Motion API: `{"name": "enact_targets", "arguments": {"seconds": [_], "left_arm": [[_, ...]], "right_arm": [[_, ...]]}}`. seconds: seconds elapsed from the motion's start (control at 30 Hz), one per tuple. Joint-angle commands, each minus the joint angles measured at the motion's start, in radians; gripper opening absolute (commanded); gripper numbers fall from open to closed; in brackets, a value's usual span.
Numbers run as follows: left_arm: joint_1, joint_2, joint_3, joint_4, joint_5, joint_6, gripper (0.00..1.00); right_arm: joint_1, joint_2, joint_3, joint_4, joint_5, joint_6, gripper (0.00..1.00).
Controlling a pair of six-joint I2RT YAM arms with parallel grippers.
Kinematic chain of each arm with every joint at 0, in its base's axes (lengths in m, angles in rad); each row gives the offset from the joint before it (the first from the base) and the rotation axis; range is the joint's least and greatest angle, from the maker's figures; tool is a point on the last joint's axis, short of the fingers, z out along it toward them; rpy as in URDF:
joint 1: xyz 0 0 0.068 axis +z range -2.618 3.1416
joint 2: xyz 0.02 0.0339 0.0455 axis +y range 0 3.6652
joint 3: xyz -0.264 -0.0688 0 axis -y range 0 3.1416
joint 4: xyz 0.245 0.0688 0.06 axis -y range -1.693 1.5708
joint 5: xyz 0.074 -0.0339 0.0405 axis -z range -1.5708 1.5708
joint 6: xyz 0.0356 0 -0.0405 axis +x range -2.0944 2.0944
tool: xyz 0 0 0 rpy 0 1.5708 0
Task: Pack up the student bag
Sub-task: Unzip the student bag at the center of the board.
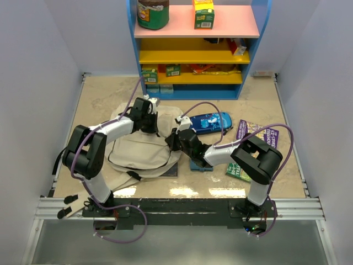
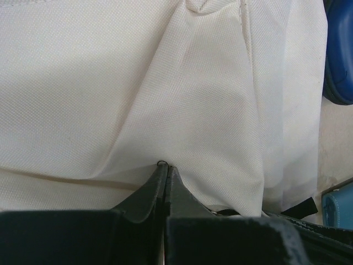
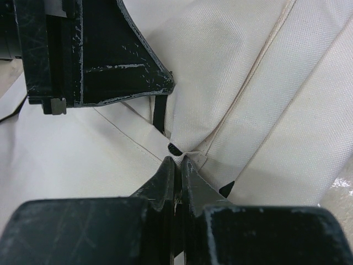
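The student bag [image 1: 140,152] is a soft beige backpack with black trim, lying flat on the left half of the table. My left gripper [image 1: 150,114] sits over its middle, a little to the right. In the left wrist view its jaws [image 2: 165,164] are shut, with the cream cloth [image 2: 110,83] puckering toward the tips and a thin dark loop right there. My right gripper [image 1: 175,138] is at the bag's right edge. Its fingertips [image 3: 178,160] are shut on a small fold of the beige fabric [image 3: 248,72] beside a black strap [image 3: 159,113].
A blue pencil case [image 1: 212,122] lies just right of the bag, with its edge also in the left wrist view [image 2: 339,55]. A purple book [image 1: 258,132], a green book [image 1: 237,171] and a blue book [image 1: 201,165] lie to the right. A coloured shelf unit [image 1: 193,49] stands at the back.
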Motion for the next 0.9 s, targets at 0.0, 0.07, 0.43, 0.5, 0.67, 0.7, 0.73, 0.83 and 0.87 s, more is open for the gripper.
{"name": "enact_targets", "arguments": {"seconds": [0.0,0.07,0.43,0.5,0.67,0.7,0.73,0.83,0.87], "left_arm": [[-0.016,0.001,0.026,-0.012,0.014,-0.013,0.00],[-0.016,-0.014,0.042,-0.017,0.017,-0.009,0.00],[0.111,-0.145,0.024,-0.115,-0.054,0.112,0.00],[0.135,-0.163,0.004,-0.116,-0.061,0.138,0.00],[0.171,-0.212,-0.033,-0.118,-0.026,0.150,0.00],[0.171,-0.217,-0.036,-0.118,-0.026,0.150,0.00],[0.176,-0.224,-0.033,-0.124,-0.037,0.155,0.00],[0.245,-0.250,-0.054,-0.124,-0.068,0.194,0.00],[0.272,-0.255,-0.059,-0.120,-0.072,0.205,0.00]], "right_arm": [[0.021,-0.035,-0.010,-0.012,-0.042,-0.019,0.00],[0.021,-0.035,-0.012,-0.016,-0.038,-0.019,0.00],[0.022,-0.049,-0.038,-0.004,-0.019,-0.011,0.00],[0.021,-0.049,-0.039,-0.001,-0.019,-0.011,0.00],[0.021,-0.045,-0.041,0.007,-0.021,-0.003,0.00],[0.021,-0.045,-0.041,0.007,-0.021,-0.003,0.00],[0.021,-0.050,-0.041,0.001,-0.021,-0.003,0.00],[0.021,-0.064,-0.052,-0.001,-0.015,-0.008,0.00],[0.022,-0.065,-0.053,-0.001,-0.012,-0.010,0.00]]}}
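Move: The left gripper is already shut on the student bag's black zip pull, at its fingertips. The zip's far end lies roughly 17 cm to its left, level fore and aft and a few centimetres lower. The bag edge that the right gripper already pinches is about 4 cm right and 3 cm back; the blue pencil case is some 23 cm right and 4 cm forward. From the right gripper, the zip pull lies about 3 cm ahead and 4 cm left. Keep the left fingers shut on the zip pull and draw it left along the zip, away from the right gripper, by about 8 cm, raising the hand some 4 cm as it goes and easing off at the end, with only a slight tilt of the wrist. Hold the right gripper in place, still pinching the bag edge beside the zip's start. ##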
